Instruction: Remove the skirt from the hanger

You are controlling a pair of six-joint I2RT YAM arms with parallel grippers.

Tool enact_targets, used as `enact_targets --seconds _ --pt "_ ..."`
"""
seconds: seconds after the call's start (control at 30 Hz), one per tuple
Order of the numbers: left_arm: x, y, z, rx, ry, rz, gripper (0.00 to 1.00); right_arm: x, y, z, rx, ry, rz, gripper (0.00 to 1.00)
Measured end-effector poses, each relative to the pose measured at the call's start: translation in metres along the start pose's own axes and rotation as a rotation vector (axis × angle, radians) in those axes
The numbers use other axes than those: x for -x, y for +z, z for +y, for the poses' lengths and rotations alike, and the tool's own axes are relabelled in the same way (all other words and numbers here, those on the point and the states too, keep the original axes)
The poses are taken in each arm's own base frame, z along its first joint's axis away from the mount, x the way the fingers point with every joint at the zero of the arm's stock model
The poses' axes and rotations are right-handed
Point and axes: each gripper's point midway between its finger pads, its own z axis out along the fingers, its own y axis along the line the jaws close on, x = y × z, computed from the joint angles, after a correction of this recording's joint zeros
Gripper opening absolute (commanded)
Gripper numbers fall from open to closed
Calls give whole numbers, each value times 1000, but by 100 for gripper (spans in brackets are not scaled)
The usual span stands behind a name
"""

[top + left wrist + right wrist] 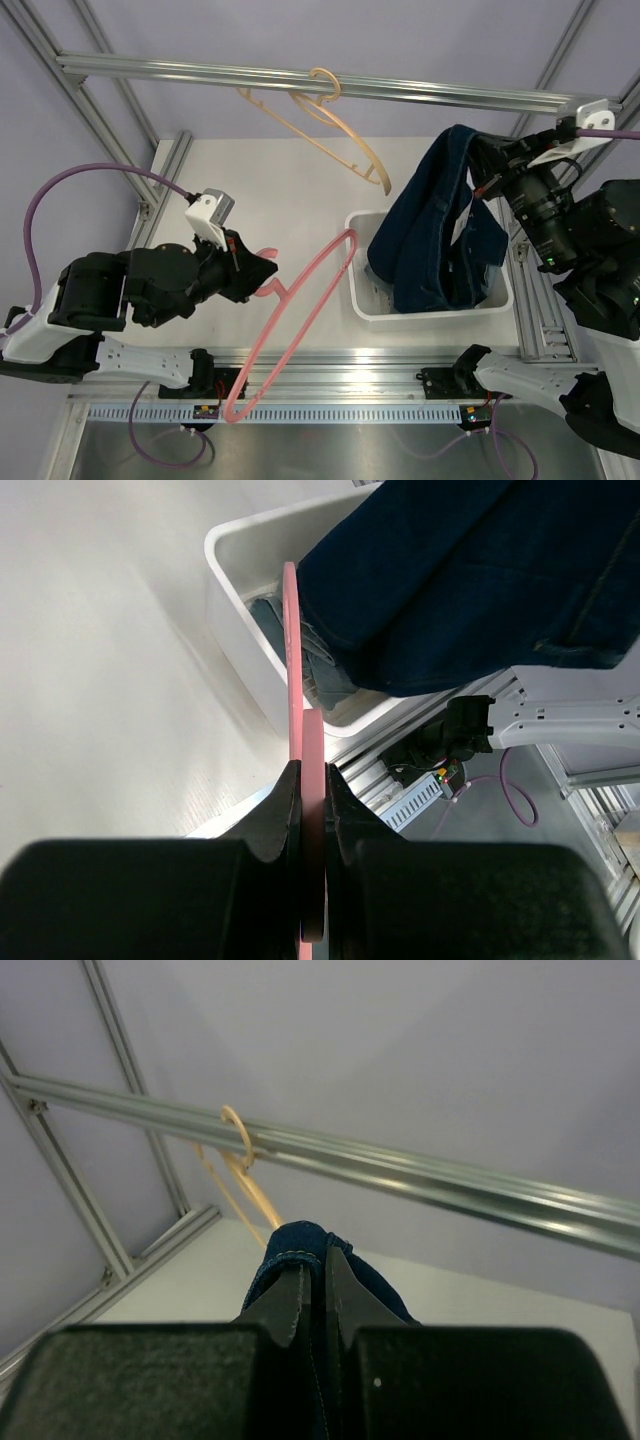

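A dark blue denim skirt hangs from my right gripper, which is shut on its top hem; the lower part drapes into a white bin. The skirt is off the pink hanger. My left gripper is shut on the pink hanger near its hook and holds it left of the bin; one hanger end is in the air above the bin's left rim. In the left wrist view the hanger runs edge-on from the jaws toward the bin and skirt.
A tan empty hanger hangs from the overhead aluminium rail; it also shows in the right wrist view. Frame posts stand at the table's left and right edges. Other folded cloth lies in the bin under the skirt.
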Motion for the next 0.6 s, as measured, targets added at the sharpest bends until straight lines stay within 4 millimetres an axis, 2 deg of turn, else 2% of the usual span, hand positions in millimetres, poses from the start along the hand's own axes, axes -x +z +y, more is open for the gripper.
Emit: enact_targets --seconds 0.17,0.37,0.6 --pt "1 -2 0 -3 -11 -3 0 -48 -10 0 -16 67 105 0" --pt "3 -5 2 -10 -21 -10 0 -117 -28 -17 -137 126 268 0" --pt "6 -6 2 -12 -36 -24 0 -235 -48 -33 -334 154 539 0"
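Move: The white basket I am taking the dark denim skirt to has its middle about 5 cm ahead of my right hand, 4 cm to its right and 54 cm below; a pale blue garment already lies in it. The empty wooden hanger hangs roughly 10 cm ahead, 15 cm left and 8 cm lower than this hand. From my left hand, which holds the pink hanger, the basket's middle is some 14 cm ahead, 31 cm right and 36 cm down. Keeping the dark skirt pinched by its upper end in shut fingers, I plunge my right hand about 24 cm down towards the basket, faster as it goes, easing just a little forward. On the way my wrist tips the slightly raised fingers downward by some 35 degrees and swings them slightly clockwise. ##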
